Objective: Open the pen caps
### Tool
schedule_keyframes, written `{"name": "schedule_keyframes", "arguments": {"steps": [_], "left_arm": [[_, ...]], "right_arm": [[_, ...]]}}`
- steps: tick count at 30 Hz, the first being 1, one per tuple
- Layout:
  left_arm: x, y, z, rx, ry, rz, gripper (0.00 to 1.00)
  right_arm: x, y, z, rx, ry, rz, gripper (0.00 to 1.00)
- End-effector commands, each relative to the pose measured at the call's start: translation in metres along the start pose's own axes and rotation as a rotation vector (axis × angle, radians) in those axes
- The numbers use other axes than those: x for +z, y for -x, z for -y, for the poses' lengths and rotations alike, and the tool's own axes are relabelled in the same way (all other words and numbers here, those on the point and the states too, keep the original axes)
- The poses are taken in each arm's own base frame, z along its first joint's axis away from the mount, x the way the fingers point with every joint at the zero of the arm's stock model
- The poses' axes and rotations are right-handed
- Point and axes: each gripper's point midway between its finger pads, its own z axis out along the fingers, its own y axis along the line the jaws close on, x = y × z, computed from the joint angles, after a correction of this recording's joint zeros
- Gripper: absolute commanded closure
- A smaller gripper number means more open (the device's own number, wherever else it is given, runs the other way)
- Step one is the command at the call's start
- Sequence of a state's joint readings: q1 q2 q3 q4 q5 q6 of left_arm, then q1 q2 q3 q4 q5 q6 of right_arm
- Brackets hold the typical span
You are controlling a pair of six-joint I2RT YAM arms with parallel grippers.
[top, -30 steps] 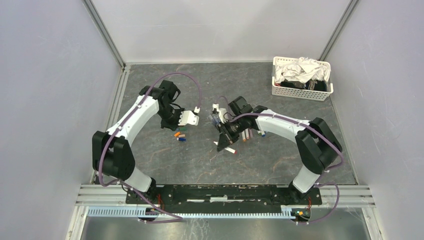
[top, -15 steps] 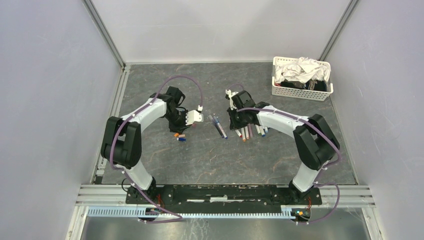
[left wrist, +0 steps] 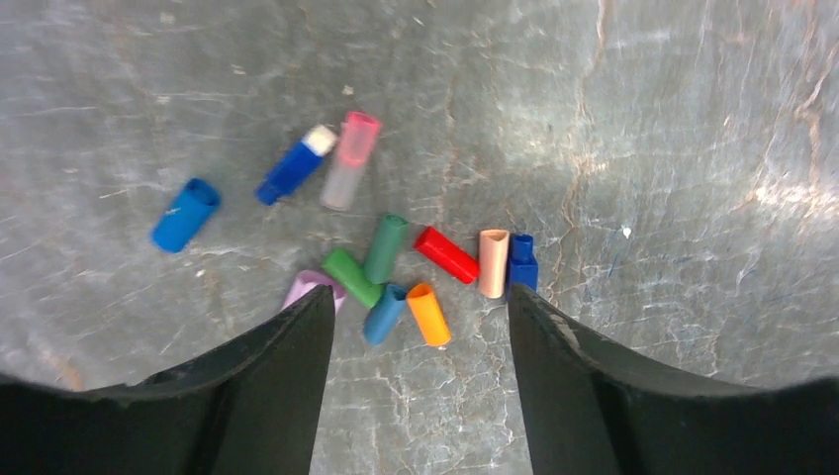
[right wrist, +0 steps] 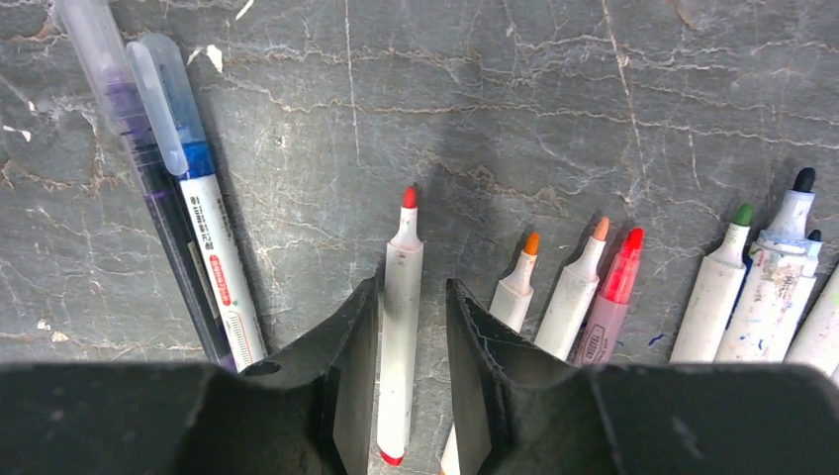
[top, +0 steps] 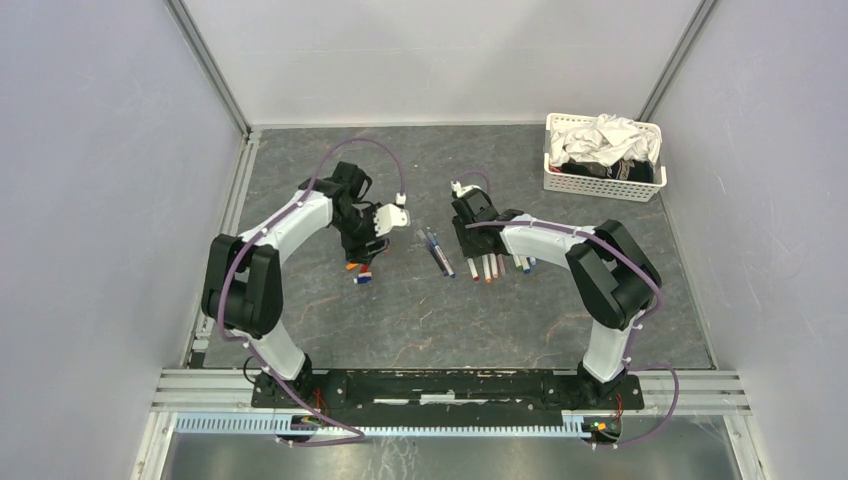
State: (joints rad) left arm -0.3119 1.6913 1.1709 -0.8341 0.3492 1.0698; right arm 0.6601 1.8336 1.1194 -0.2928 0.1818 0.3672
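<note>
Several loose pen caps (left wrist: pixel 428 315) in blue, green, red, orange, peach and lilac lie scattered on the grey table just ahead of my left gripper (left wrist: pixel 420 302). It hangs open above them with nothing between its fingers. In the top view this pile of caps (top: pixel 360 272) sits just beside the left gripper (top: pixel 378 232). My right gripper (right wrist: pixel 411 287) stands open astride an uncapped red-tipped pen (right wrist: pixel 401 327) lying flat on the table, with a gap on the pen's right side. More uncapped pens (right wrist: pixel 574 297) lie in a row to its right.
Two capped pens, one blue (right wrist: pixel 203 228) and one purple (right wrist: pixel 148 188), lie left of the right gripper. A white mesh basket (top: pixel 600 185) of cloth stands at the back right. Grey walls close in the table.
The right arm swung back to the row of pens, laid the red-tipped pen down and opened its jaws. The left gripper opened above the caps.
</note>
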Motion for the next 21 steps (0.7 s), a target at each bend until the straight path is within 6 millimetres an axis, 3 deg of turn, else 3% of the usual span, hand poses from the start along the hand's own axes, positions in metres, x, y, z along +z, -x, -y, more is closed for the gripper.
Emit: {"name": "schedule_keyframes", "arguments": {"steps": [1,6,7,8,11,13,17,21], "left_arm": [[-0.059,0.052,-0.024,-0.055,0.112,0.131,0.26],[-0.123,0.079,-0.041,-0.077,0.221,0.150,0.20],[-0.135,0.082,-0.044,-0.074,0.249,0.160,0.19],[-0.153,0.086,-0.047,-0.073,0.298,0.185,0.03],[-0.186,0.090,-0.059,-0.091,0.477,0.244,0.00],[-0.191,0.082,-0.052,-0.080,0.524,0.241,0.00],[-0.176,0.066,-0.024,-0.031,0.441,0.204,0.00],[-0.165,0.060,-0.016,-0.068,0.365,0.171,0.04]], "right_arm": [[-0.002,0.011,0.008,0.024,-0.054,0.052,0.64],[-0.029,0.037,0.011,0.028,-0.088,0.150,0.62],[-0.034,0.044,0.005,0.016,-0.066,0.177,0.62],[-0.039,0.050,-0.004,-0.001,-0.040,0.196,0.62],[-0.042,0.060,-0.029,-0.050,0.048,0.214,0.63],[-0.038,0.060,-0.042,-0.074,0.087,0.189,0.64],[-0.031,0.057,-0.066,-0.125,0.144,0.164,0.64],[-0.023,0.052,-0.078,-0.145,0.178,0.144,0.64]]}}
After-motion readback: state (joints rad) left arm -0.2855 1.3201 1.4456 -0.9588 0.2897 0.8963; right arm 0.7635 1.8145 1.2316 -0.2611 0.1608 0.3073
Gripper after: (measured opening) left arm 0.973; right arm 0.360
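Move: The right hand is down around the uncapped red marker it has just let go, the marker's middle about 1 cm ahead. The capped blue pen's middle lies some 6 cm to its left and 3 cm ahead, the purple pen 2 cm farther left of that; an orange-tipped marker lies 3 cm to the hand's right. From the left hand, about 5 cm above the table, the blue pen is roughly 16 cm right and 3 cm ahead; the red cap is 2 cm right, the pink cap 5 cm ahead. Straight up for the most part, the left hand climbs quickly about 20 cm away from the loose caps, swinging out forward and back on the way, its empty fingers tipping some 25 degrees outward and opening fully. The right hand first lingers at the red marker, then lifts clear and shifts about 6 cm left to hover over the blue pen, turning slightly counter-clockwise, fingers staying about a third open. ##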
